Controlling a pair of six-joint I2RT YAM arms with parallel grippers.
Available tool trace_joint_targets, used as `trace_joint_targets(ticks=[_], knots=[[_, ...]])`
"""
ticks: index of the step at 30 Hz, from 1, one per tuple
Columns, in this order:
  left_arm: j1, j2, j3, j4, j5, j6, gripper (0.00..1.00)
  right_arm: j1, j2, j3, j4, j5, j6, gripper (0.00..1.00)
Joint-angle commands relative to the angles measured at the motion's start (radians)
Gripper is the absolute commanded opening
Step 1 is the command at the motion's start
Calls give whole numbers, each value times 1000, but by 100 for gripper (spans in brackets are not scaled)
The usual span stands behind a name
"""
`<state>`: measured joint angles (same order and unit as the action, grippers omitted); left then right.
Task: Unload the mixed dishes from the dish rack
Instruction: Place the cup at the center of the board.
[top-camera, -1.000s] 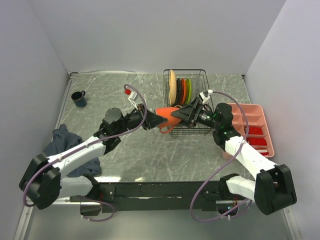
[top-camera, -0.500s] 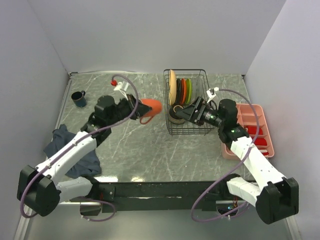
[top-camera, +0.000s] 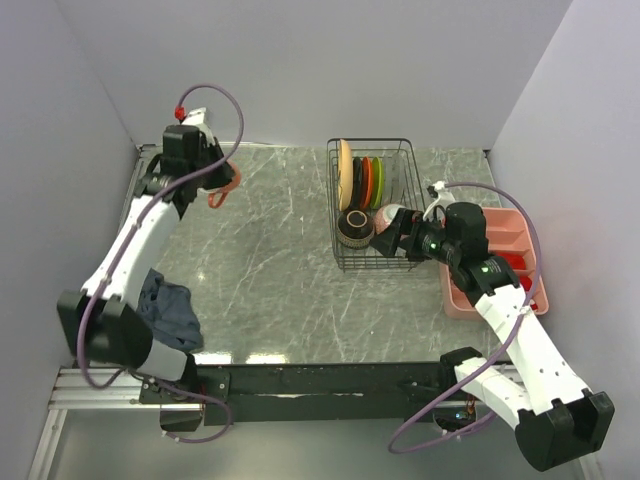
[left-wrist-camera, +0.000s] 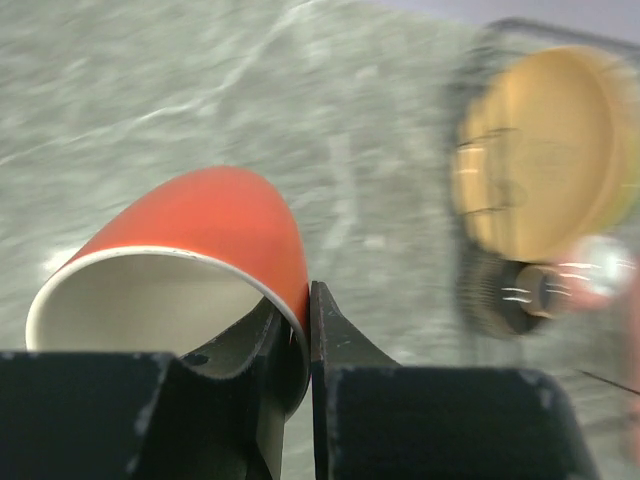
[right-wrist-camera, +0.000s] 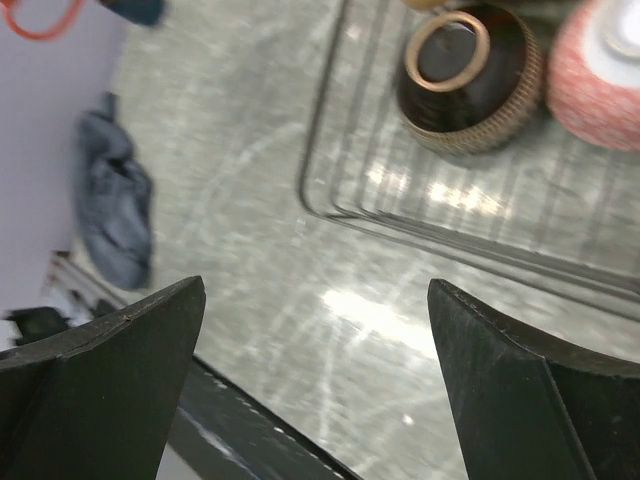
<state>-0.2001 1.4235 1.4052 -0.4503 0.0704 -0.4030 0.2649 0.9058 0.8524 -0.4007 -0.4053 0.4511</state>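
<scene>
My left gripper (left-wrist-camera: 308, 300) is shut on the rim of the orange mug (left-wrist-camera: 200, 230), one finger inside and one outside. In the top view it holds the mug (top-camera: 226, 184) above the table's far-left corner, handle hanging down. The black wire dish rack (top-camera: 402, 150) stands at the back right. It holds upright tan (top-camera: 345, 168), orange (top-camera: 366, 180) and green (top-camera: 377, 182) plates, a brown bowl (right-wrist-camera: 465, 75) and a pink speckled bowl (right-wrist-camera: 600, 85). My right gripper (right-wrist-camera: 315, 300) is open and empty, over the rack's near right corner (top-camera: 388, 242).
A pink divided tray (top-camera: 505, 222) with red items lies right of the rack. A blue-grey cloth (top-camera: 165, 310) is crumpled at the near left. A small dark-blue cup (right-wrist-camera: 135, 8) shows at the far left, next to the mug's handle. Grey walls close the table's sides.
The left arm swung the orange mug from in front of the rack to the far-left corner. The right gripper let go of the mug, opened wide and drew back a little.
</scene>
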Motion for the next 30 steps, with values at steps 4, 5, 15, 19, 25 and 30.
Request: trace_joint_targets(ticks=[4,5,15,19,25,30], knots=[[105,205,241,-163,-159,159,1,-1,5,71,-98,63,-112,100],[114,256,259,-174,-159,167,1,-1,10,74,-98,65,-115,100],[223,564,495,-258,-179,240,1,0,57,91,-124,95,-118,100],[240,655,569,-272,-182,263,1,-1,99,109,-132,97,-114,100],[278,745,629,-272,-155,276,1,-1,134,125,-133,108,-112,100],[283,788,656,-278,-113,294,1,-1,163,132,-130,106,-112,100]])
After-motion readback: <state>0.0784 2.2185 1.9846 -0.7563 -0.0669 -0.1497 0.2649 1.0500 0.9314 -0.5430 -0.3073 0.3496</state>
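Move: The free spot for the orange cup, just right of the navy mug, lies about 12 cm ahead of the left hand, 19 cm to its left and 26 cm below. The mug stands some 7 cm farther left, level with that spot; the blue cloth lies roughly 22 cm back and 21 cm left of the hand. From the right hand the spot is about 28 cm ahead, 54 cm left and 22 cm below. Bring the left gripper down about 19 cm while carrying it left and forward, towards the spot beside the navy mug, easing off as it gets low. Keep the pinch on the orange cup's wall and tip the fingers some 30 degrees further down, rolling the hand's left side up. Let the open, empty right gripper sink a little by the rack. ##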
